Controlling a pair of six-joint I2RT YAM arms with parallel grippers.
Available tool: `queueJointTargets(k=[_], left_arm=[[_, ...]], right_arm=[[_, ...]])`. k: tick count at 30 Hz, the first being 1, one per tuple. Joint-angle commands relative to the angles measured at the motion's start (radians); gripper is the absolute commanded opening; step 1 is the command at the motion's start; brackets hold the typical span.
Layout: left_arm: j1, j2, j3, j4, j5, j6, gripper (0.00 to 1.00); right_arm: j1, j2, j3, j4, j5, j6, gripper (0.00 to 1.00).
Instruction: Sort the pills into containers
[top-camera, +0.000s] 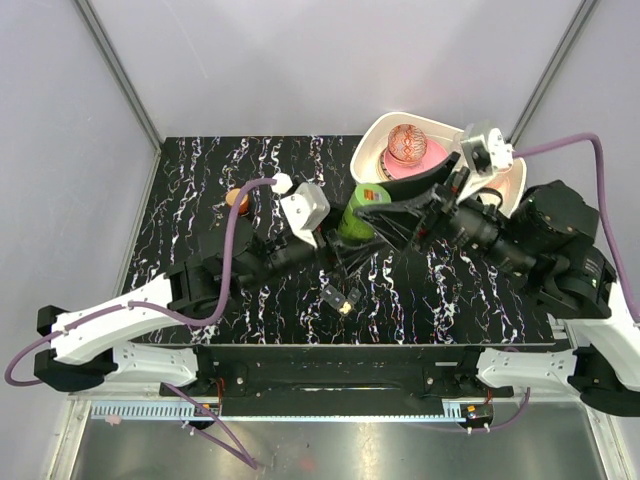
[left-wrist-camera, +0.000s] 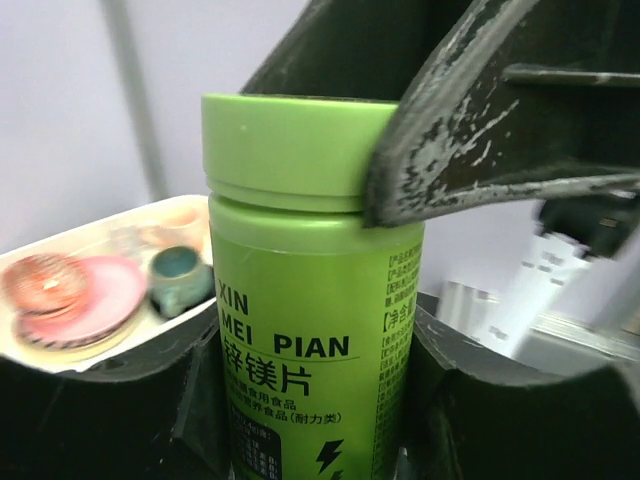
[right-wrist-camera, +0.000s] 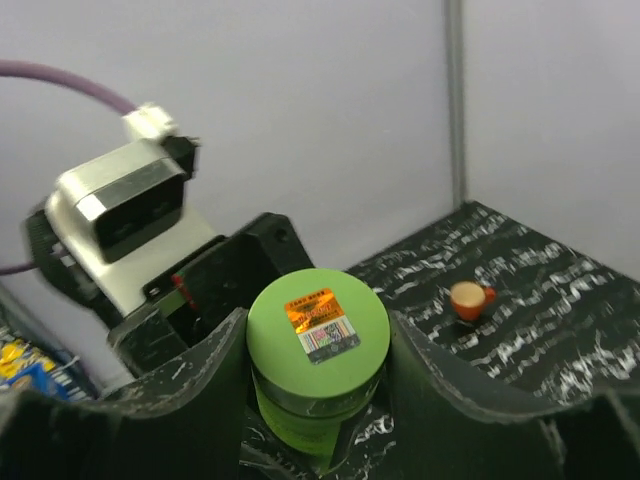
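A green pill bottle (top-camera: 362, 212) is held in the air above the black marbled table (top-camera: 450, 290). My left gripper (left-wrist-camera: 315, 400) is shut on the bottle's body (left-wrist-camera: 300, 300), one finger on each side of the label. From the right, my right gripper (right-wrist-camera: 318, 345) is shut on the green cap (right-wrist-camera: 318, 325), its fingers (right-wrist-camera: 450, 390) pressed against the cap's sides. The small dark pill box, the containers (top-camera: 334, 296), lies in front of the bottle near the table's front edge, with a pale speck (top-camera: 347, 307) beside it. No pills show clearly.
A small orange cup (top-camera: 237, 199) sits at the back left of the table, also seen as the cup (right-wrist-camera: 467, 298). A white tray (top-camera: 372, 150) at the back right holds a pink plate (top-camera: 430, 158) and a reddish ball (top-camera: 406, 142). Grey walls enclose the table.
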Motion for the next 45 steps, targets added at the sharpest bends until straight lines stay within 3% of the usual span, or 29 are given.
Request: queueJointTargets(k=[1,8,16,19,20,21,24,31,39,45], left_arm=[[-0.002,0.042,0.070,-0.021,-0.293,0.108,0.00],[-0.003,0.146,0.170,-0.013,-0.572,0.247,0.00],[-0.017,0.276,0.251,0.028,-0.744,0.352,0.00],[-0.022,0.295,0.251,0.035,-0.776,0.355,0.00],[-0.022,0.293,0.250,0.035,-0.775,0.350,0.00],[-0.023,0.289,0.242,0.035,-0.773,0.344,0.00],[-0.026,0.258,0.204,0.035,-0.738,0.303,0.00],[-0.026,0.160,0.089,0.018,-0.592,0.154,0.00],[-0.026,0.042,-0.008,0.010,-0.414,0.019,0.00],[-0.028,-0.046,-0.062,0.067,-0.089,-0.041,0.00]], right_arm=[[0.003,0.060,0.079,-0.044,0.263,0.080,0.04],[0.001,0.127,0.169,-0.092,0.506,0.114,0.04],[0.003,0.193,0.281,-0.176,0.599,0.134,0.05],[0.003,0.198,0.289,-0.187,0.591,0.135,0.14],[0.003,0.189,0.286,-0.181,0.561,0.132,0.21],[0.003,0.184,0.281,-0.173,0.539,0.118,0.35],[0.003,0.148,0.242,-0.115,0.450,0.092,0.55],[0.003,0.039,0.168,0.011,0.234,0.072,0.76],[0.003,-0.033,0.136,0.015,0.168,0.022,0.84],[0.001,-0.119,0.002,0.043,0.028,-0.084,0.81]])
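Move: The left hand already grips the green pill bottle's body, the cap about 5 cm above its hand point; the right hand already has that cap between its fingers. Below lies the open pill organizer, roughly 9 cm ahead of the left hand, straight ahead sideways and some 42 cm down. The orange mug stands about 39 cm ahead and 28 cm to the left of the left hand, at table height too. Forward together, the left hand about 11 cm and the right some 8, the wrists counter-turning: left counter-clockwise, right clockwise, twisting cap against body. Then the right fingers open, let go of the cap and draw back, up and to the right; the left, keeping its grip, comes partway back, turning back and sinking. ##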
